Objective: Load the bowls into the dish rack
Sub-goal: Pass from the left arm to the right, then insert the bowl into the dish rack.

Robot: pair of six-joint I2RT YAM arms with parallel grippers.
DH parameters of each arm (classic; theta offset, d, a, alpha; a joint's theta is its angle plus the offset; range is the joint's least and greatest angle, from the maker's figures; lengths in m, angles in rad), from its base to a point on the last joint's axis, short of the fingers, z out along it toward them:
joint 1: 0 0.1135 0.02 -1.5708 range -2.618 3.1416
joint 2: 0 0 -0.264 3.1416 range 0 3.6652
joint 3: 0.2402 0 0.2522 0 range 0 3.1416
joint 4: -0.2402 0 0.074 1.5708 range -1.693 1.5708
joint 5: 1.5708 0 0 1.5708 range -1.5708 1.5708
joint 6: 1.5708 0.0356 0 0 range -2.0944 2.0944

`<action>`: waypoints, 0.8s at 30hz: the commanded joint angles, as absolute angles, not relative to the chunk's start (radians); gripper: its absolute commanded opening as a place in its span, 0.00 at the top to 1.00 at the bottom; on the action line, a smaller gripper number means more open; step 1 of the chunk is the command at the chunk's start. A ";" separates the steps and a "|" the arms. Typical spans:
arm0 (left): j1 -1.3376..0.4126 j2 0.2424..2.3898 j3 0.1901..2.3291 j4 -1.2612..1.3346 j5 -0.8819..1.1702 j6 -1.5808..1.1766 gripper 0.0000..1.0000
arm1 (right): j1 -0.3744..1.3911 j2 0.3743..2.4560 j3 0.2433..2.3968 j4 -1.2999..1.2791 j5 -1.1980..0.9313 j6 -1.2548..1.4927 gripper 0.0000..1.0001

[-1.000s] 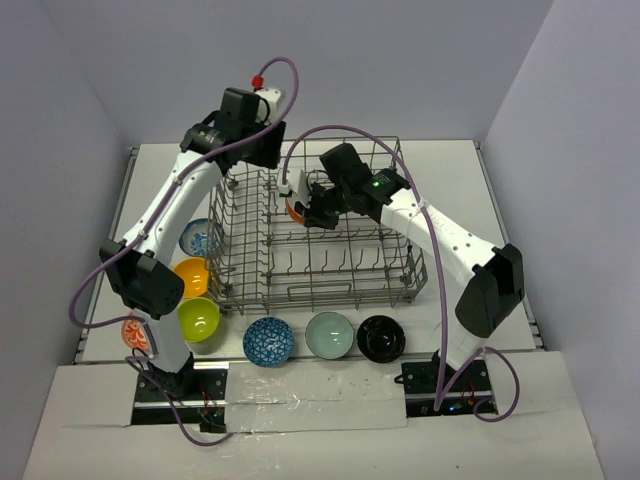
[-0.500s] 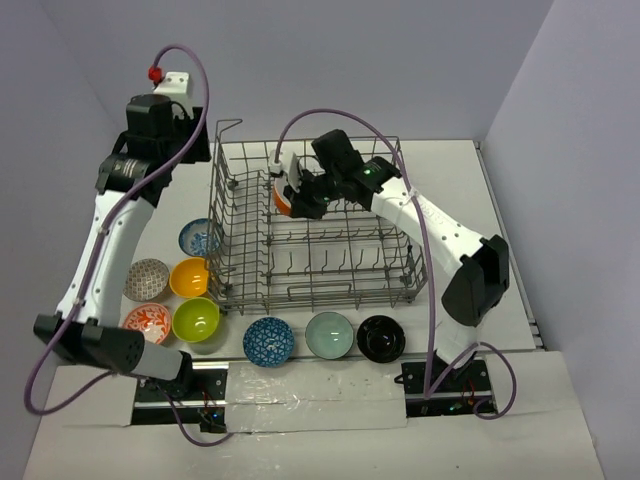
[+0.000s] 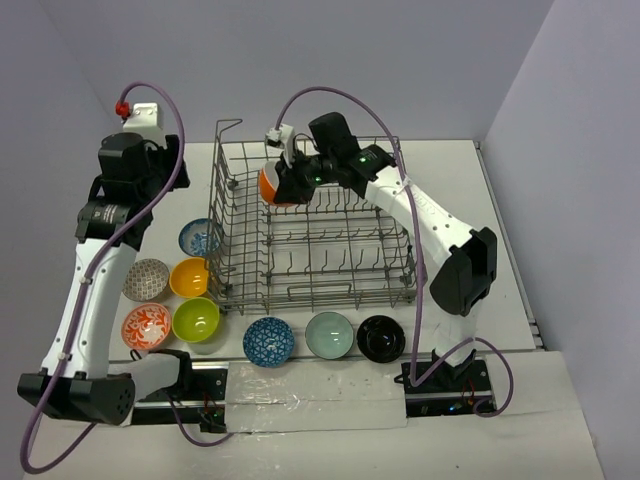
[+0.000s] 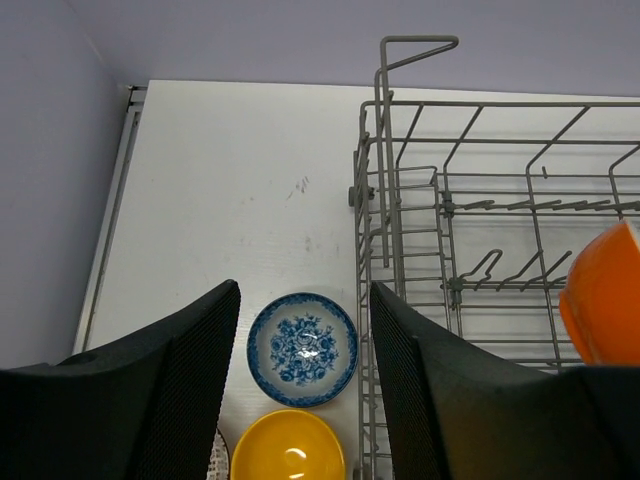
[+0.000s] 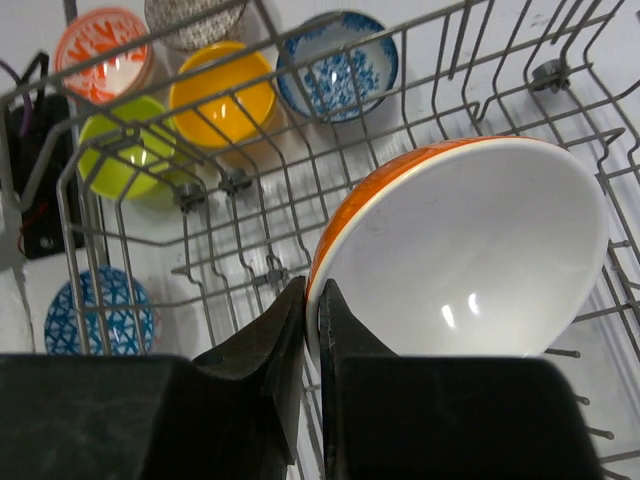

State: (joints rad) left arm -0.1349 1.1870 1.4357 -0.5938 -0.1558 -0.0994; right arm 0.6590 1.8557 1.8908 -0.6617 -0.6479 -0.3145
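The grey wire dish rack (image 3: 310, 297) stands mid-table. My right gripper (image 5: 312, 285) is shut on the rim of an orange bowl with a white inside (image 5: 470, 250), holding it tilted over the rack's far left part (image 3: 270, 186). High over the table left of the rack, my left gripper (image 4: 303, 290) is open and holds nothing; a blue floral bowl (image 4: 302, 348) and a yellow bowl (image 4: 288, 448) lie below it. Along the rack's front lie a blue patterned bowl (image 3: 268, 341), a pale teal bowl (image 3: 330, 334) and a black bowl (image 3: 381, 338).
Left of the rack also sit a white-patterned bowl (image 3: 147, 279), a red-and-white bowl (image 3: 147, 325) and a lime green bowl (image 3: 198, 320). A raised wire loop (image 4: 418, 44) stands at the rack's far left corner. Walls close in the table at the back and sides.
My left arm has swung from over the rack out to the left side of the table. The right gripper has carried the orange bowl toward the rack's far left corner.
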 commanded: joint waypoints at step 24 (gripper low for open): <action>0.139 0.922 1.224 -0.518 -0.055 -0.117 0.36 | 0.502 1.956 1.821 -0.011 -0.819 0.522 1.00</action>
State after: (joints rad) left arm 0.1047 0.9409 1.2369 -0.5564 -0.0990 -0.0998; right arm 0.5217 1.9400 1.8008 -0.1852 -0.7166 0.3523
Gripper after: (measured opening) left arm 0.638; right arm 0.139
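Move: Below the right hand, which already holds the orange-backed white bowl by its rim, lies the dish rack, its middle about 4 cm ahead, 8 cm to the right and 20 cm down; its rear prong row is some 15 cm ahead and 11 cm right. On the table, the blue-white bowl sits roughly 21 cm left and 1 cm ahead, the yellow bowl 22 cm left and 7 cm back. From the left hand the rack's middle is about 26 cm right, level with it. Carrying the bowl forward over the rack at nearly the same height, the right hand travels about 7 cm and keeps its rim pinch while the wrist rolls its top side forward some 30 degrees and lifts the fingertips nearer to level. The left hand, empty and still open, draws off to the left and back by about 9 cm, away from the rack, turning slightly counter-clockwise. ##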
